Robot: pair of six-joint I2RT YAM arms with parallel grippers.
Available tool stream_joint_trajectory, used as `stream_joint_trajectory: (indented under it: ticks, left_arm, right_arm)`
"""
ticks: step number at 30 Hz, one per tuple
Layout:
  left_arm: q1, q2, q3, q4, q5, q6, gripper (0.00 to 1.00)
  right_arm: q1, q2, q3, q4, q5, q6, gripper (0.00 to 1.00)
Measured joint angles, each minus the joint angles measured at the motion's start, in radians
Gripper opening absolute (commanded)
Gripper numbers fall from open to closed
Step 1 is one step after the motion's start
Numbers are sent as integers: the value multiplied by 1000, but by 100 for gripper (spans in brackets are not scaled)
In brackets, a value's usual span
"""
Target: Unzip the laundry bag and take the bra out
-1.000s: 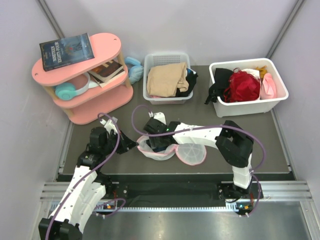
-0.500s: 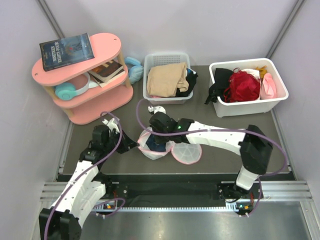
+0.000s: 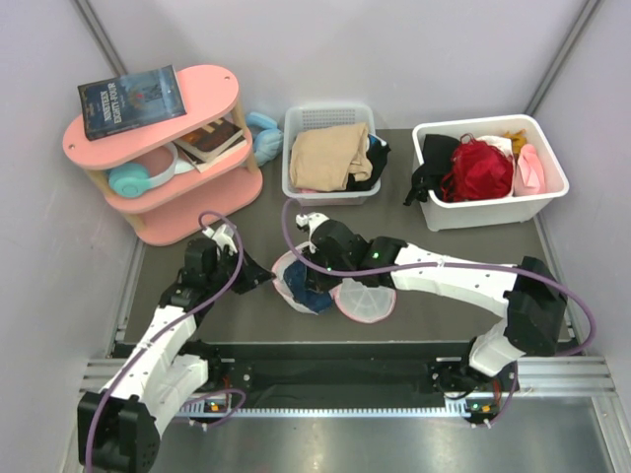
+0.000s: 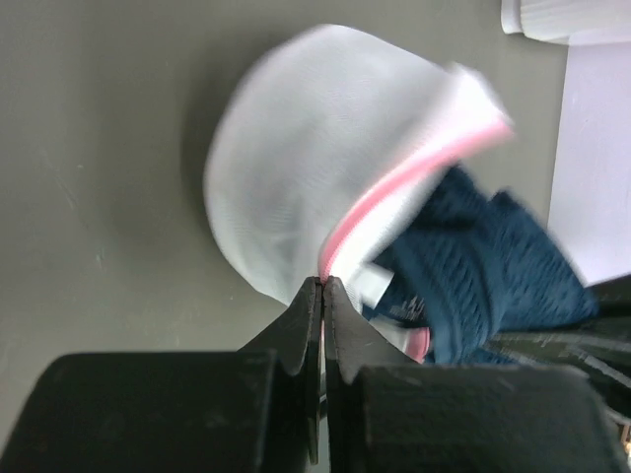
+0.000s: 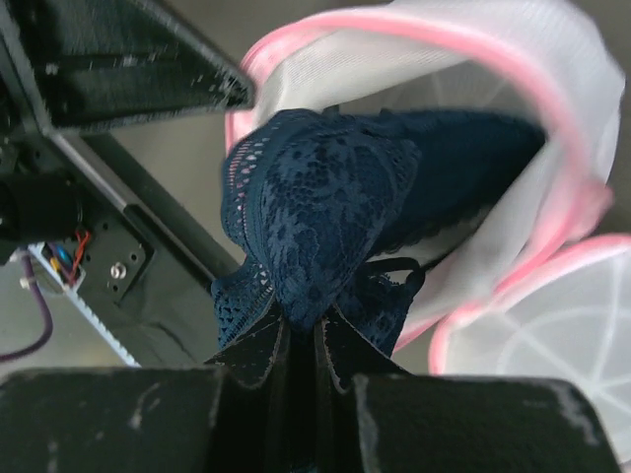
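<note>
The round white mesh laundry bag [image 3: 296, 286] with pink zipper trim lies open on the dark table, its lid [image 3: 363, 300] flapped to the right. My left gripper [image 3: 266, 279] is shut on the bag's pink rim [image 4: 394, 192]. My right gripper [image 3: 317, 268] is shut on the navy lace bra [image 5: 315, 212] and holds it up out of the bag's opening [image 5: 493, 108]. The bra also shows in the left wrist view [image 4: 493, 276], half out of the bag [image 4: 296, 177], and in the top view [image 3: 308, 285].
A pink shelf [image 3: 158, 158] with books and headphones stands at the back left. A white basket [image 3: 330, 187] with tan cloth is at the back middle. A white bin [image 3: 488, 212] with red and black garments is at the back right.
My right gripper has risen with the bra, drawing it out of the bag. The right arm has stretched out. The left gripper has kept its hold on the rim.
</note>
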Motion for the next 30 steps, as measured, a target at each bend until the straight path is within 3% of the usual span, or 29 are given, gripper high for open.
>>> stream_joint_trajectory:
  ticks: [11,16,23,30]
  left_arm:
    - [0,64,19,51,-5,-26,0]
    - [0,67,19,56,-5,-26,0]
    - [0,61,19,55,-5,-25,0]
    - [0,33,4,55,-6,-25,0]
  right_arm:
    - [7,0,-26,-34,-119,-53,0]
    - [7,-19,10,-79,-60,-39,0]
    - [-9,-138,183,-99,82,-18,0]
    - [-135,-282,315,-134,146,-36,0]
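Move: With the bra already pinched and still partly in the laundry bag, the right hand has the white bin about 27 cm ahead and 39 cm to its right, with its middle some 6 cm lower. The bag lies straight below, about 10 cm down and 2 cm left; the grey basket is roughly 29 cm ahead and 4 cm right. From the left hand, pinching the bag's rim, the bag's middle is about 7 cm right and 1 cm back, the bin some 25 cm ahead and 48 cm right. Back some 2.5 cm and slightly down over the bag, then in a fast sweep up about 23 cm, going forward and to the right as it climbs, the right hand draws the bra out and away from the bag. Its shut fingers keep their grip and swing up towards level, about 25 degrees. The left hand keeps the bag's rim pinched, nearly still. ##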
